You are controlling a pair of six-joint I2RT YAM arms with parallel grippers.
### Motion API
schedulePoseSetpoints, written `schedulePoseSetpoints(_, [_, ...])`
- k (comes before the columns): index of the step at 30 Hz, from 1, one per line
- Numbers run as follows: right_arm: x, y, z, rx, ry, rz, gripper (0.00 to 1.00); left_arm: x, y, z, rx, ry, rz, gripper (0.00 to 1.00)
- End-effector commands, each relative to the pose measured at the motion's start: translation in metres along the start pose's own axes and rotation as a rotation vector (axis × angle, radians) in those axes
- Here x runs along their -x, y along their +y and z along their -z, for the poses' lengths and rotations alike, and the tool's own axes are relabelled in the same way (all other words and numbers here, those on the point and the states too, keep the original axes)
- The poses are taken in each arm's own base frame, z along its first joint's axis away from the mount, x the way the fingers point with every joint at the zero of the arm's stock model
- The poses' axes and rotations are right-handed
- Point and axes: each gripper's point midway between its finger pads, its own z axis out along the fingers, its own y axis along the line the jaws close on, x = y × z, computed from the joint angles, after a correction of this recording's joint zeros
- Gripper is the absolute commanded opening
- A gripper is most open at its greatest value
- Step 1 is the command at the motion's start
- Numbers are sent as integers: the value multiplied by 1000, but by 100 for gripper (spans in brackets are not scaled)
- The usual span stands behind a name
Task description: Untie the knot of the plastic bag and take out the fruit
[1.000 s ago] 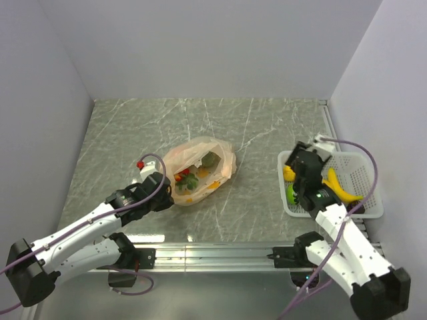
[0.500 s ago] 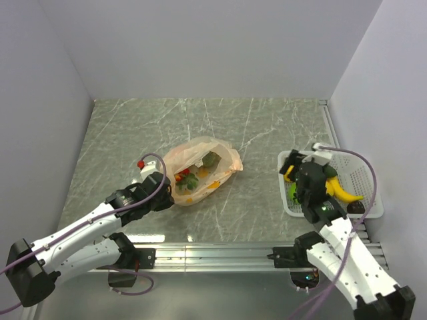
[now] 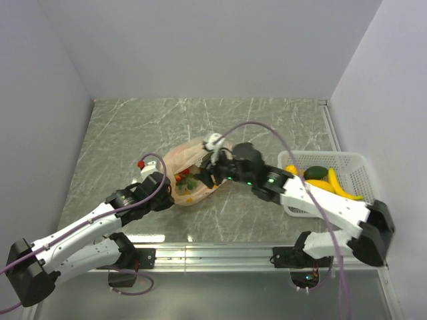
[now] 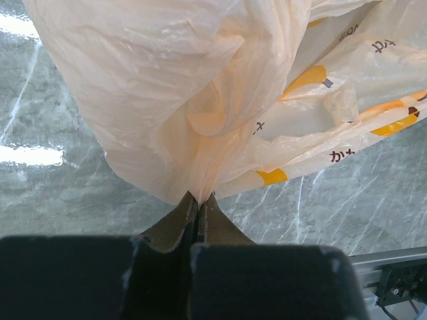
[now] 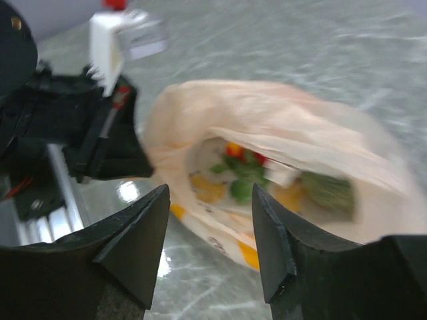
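Observation:
The pale orange plastic bag (image 3: 200, 167) lies mid-table with its mouth gaping toward the front. Fruit (image 3: 189, 180) shows inside as green, red and orange pieces (image 5: 241, 175). No knot shows in any view. My left gripper (image 3: 168, 194) is shut on the bag's near left edge, and the left wrist view shows the plastic (image 4: 200, 100) pinched between the fingertips (image 4: 198, 200). My right gripper (image 3: 201, 178) hangs open just in front of the bag's mouth, with nothing between its fingers (image 5: 210, 192).
A white mesh basket (image 3: 363, 200) stands at the right edge. It holds a yellow banana (image 3: 339, 185), a dark green piece (image 3: 313, 173) and other yellow fruit. The right arm stretches across from there. The left arm's black wrist (image 5: 67, 133) sits close beside the bag.
My right arm has swung left from over the basket to the bag's mouth, uncovering the fruit in the basket. The left gripper has kept its hold on the bag.

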Motion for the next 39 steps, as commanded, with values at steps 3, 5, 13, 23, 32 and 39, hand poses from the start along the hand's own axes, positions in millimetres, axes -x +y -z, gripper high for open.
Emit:
schedulePoseSetpoints(3, [-44, 22, -61, 148, 155, 36, 56, 4, -9, 4, -58, -18, 31, 1])
schedulePoseSetpoints(5, [-73, 17, -80, 130, 227, 12, 55, 4, -9, 4, -58, -21, 36, 1])
schedulePoseSetpoints(13, [-106, -21, -135, -84, 213, -54, 49, 1, -12, 3, -77, -6, 31, 0])
schedulePoseSetpoints(23, [-140, -48, -178, -231, 195, -117, 62, -1, -16, 3, -99, 6, 34, 1])
schedulePoseSetpoints(32, [-162, -49, -177, -238, 196, -135, 26, -3, -13, 2, -92, 6, 36, 1])
schedulePoseSetpoints(39, [-107, -33, -133, -159, 101, -90, 0, 3, -11, 3, -72, -20, 30, 0])
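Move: Inside the open bag, the leafy green piece lies about 9 cm ahead of the right hand, 9 cm to its left and 22 cm below. The red tomatoes sit some 3 cm to the left of that piece and 2 cm farther out; the dark green fruit is about 7 cm to the right of it and 9 cm farther out. From the left hand, which holds the bag's gathered rim, the green piece is roughly 11 cm ahead, 8 cm to the right and 7 cm below. Plunging about 20 cm down into the bag's mouth with fingers half open, the right hand tips its fingers some 20 degrees steeper. It then slides forward and a little left, still sinking slightly, to the leafy green piece, shuts its fingers fully there, and starts to draw back, right and up by 2 or 3 cm. The left hand keeps its pinch on the bag's rim, shifting about 1 cm right. ##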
